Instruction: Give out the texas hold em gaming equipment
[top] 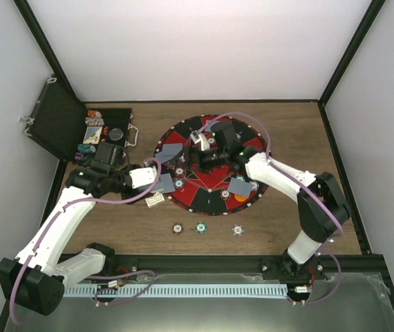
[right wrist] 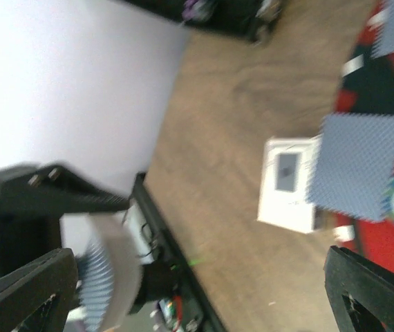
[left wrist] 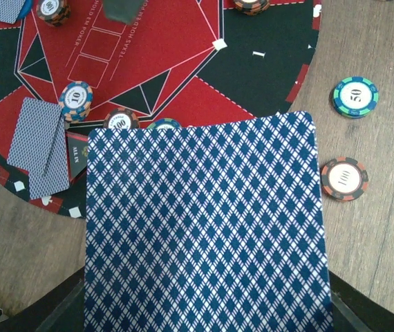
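Note:
A stack of blue diamond-backed playing cards [left wrist: 204, 228] fills the left wrist view, and my left gripper [top: 161, 182] is shut on it, its fingers showing at both sides of the cards. It hovers over the near-left edge of the round red-and-black poker mat [top: 214, 200]. Two cards [left wrist: 41, 145] lie overlapped on the mat, with chips [left wrist: 76, 100] beside them. A teal chip [left wrist: 354, 97] and a brown chip [left wrist: 344, 178] rest on the wood. My right gripper [right wrist: 200, 297] is open and empty above the mat's middle [top: 202, 144]; its view is blurred.
The black case [top: 66, 128] stands open at the far left with chips in it. A white card box [right wrist: 290, 183] lies by the mat's edge under a card [right wrist: 359, 166]. Three chips [top: 200, 227] sit in a row in front of the mat. An orange button [top: 241, 198] lies on the mat.

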You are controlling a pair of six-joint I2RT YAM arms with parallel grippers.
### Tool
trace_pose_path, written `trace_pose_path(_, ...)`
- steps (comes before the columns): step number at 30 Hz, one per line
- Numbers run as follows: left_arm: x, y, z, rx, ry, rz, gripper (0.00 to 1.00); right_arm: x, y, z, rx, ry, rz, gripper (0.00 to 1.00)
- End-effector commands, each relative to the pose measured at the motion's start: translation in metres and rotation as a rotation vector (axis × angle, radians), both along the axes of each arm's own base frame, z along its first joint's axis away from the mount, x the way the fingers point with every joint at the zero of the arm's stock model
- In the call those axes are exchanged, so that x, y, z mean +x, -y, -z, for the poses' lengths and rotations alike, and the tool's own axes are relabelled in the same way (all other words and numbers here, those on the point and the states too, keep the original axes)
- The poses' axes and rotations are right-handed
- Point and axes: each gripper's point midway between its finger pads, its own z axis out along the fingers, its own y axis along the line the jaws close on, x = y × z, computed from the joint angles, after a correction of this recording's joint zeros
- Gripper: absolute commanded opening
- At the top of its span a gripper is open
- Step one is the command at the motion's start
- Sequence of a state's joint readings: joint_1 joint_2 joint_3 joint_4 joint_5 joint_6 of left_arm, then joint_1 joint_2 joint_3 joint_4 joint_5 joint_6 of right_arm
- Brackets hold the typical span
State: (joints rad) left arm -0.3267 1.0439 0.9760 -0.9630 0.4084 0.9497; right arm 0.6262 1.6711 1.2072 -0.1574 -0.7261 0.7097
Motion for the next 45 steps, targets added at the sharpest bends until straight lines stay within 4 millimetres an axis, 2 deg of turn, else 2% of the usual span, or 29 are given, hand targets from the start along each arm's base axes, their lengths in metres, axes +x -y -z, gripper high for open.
trace_pose_path(1, 0.003, 0.006, -0.015, -0.038, 0.031, 0.018, 0.06, -0.040, -0.025, -0.033, 0.161, -0.001, -0.092, 1.00)
trace_pose_path(7, 0.003, 0.006, -0.014, -0.034, 0.029, 0.017, 0.06, -0.062, -0.050, -0.032, 0.184, -0.028, -0.167, 0.95)
trace_pose_path(14, 0.003, 0.005, -0.014, -0.033, 0.032, 0.018, 0.06, -0.074, -0.076, -0.020, 0.193, -0.070, -0.239, 0.89)
trace_pose_path(22, 0.003, 0.005, -0.013, -0.028, 0.030, 0.018, 0.06, -0.082, -0.099, -0.018, 0.233, -0.106, -0.306, 0.84)
trace_pose_path(26, 0.003, 0.005, -0.012, -0.028, 0.029, 0.017, 0.06, -0.081, -0.103, -0.009, 0.228, -0.124, -0.316, 0.83)
trace_pose_path(30, 0.002, 0.004, -0.013, -0.026, 0.031, 0.017, 0.06, -0.076, -0.098, 0.007, 0.199, -0.148, -0.301, 0.77)
trace_pose_path(36, 0.002, 0.004, -0.015, -0.026, 0.039, 0.017, 0.06, -0.065, -0.072, 0.029, 0.163, -0.176, -0.242, 0.65)
trace_pose_path(40, 0.003, 0.004, -0.016, -0.027, 0.042, 0.017, 0.06, -0.060, -0.054, 0.036, 0.143, -0.176, -0.204, 0.60)
trace_pose_path(45, 0.003, 0.005, -0.015, -0.028, 0.040, 0.020, 0.06, -0.058, -0.039, 0.032, 0.145, -0.168, -0.180, 0.54)
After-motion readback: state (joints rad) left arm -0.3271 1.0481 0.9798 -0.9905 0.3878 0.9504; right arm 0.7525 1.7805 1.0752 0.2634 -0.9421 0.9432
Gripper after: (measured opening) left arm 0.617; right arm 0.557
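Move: The deck gripped by the left hand is what the right hand goes for: about 8 cm back, 11 cm left and 3 cm below it. Under the deck, some 5 cm back, 11 cm left and 15 cm down from the right hand, lies a face-down card at the mat's edge. At the same depth, a card pair lies about 8 cm forward and 9 cm left, a white card 9 cm back and 14 cm left. From the left hand, the deck's middle is about 1 cm forward, 2 cm right and 2 cm up. Back and left, about 8 cm and 9 cm, the empty right hand swings in to the held deck, turning some 15 degrees counter-clockwise and dipping slightly at the end. It sets a fingertip on the top card, then drags rightward about 4 cm and a little forward, fingers closing from wide to just over half open. The left hand keeps its grip on the deck, barely shifting. ##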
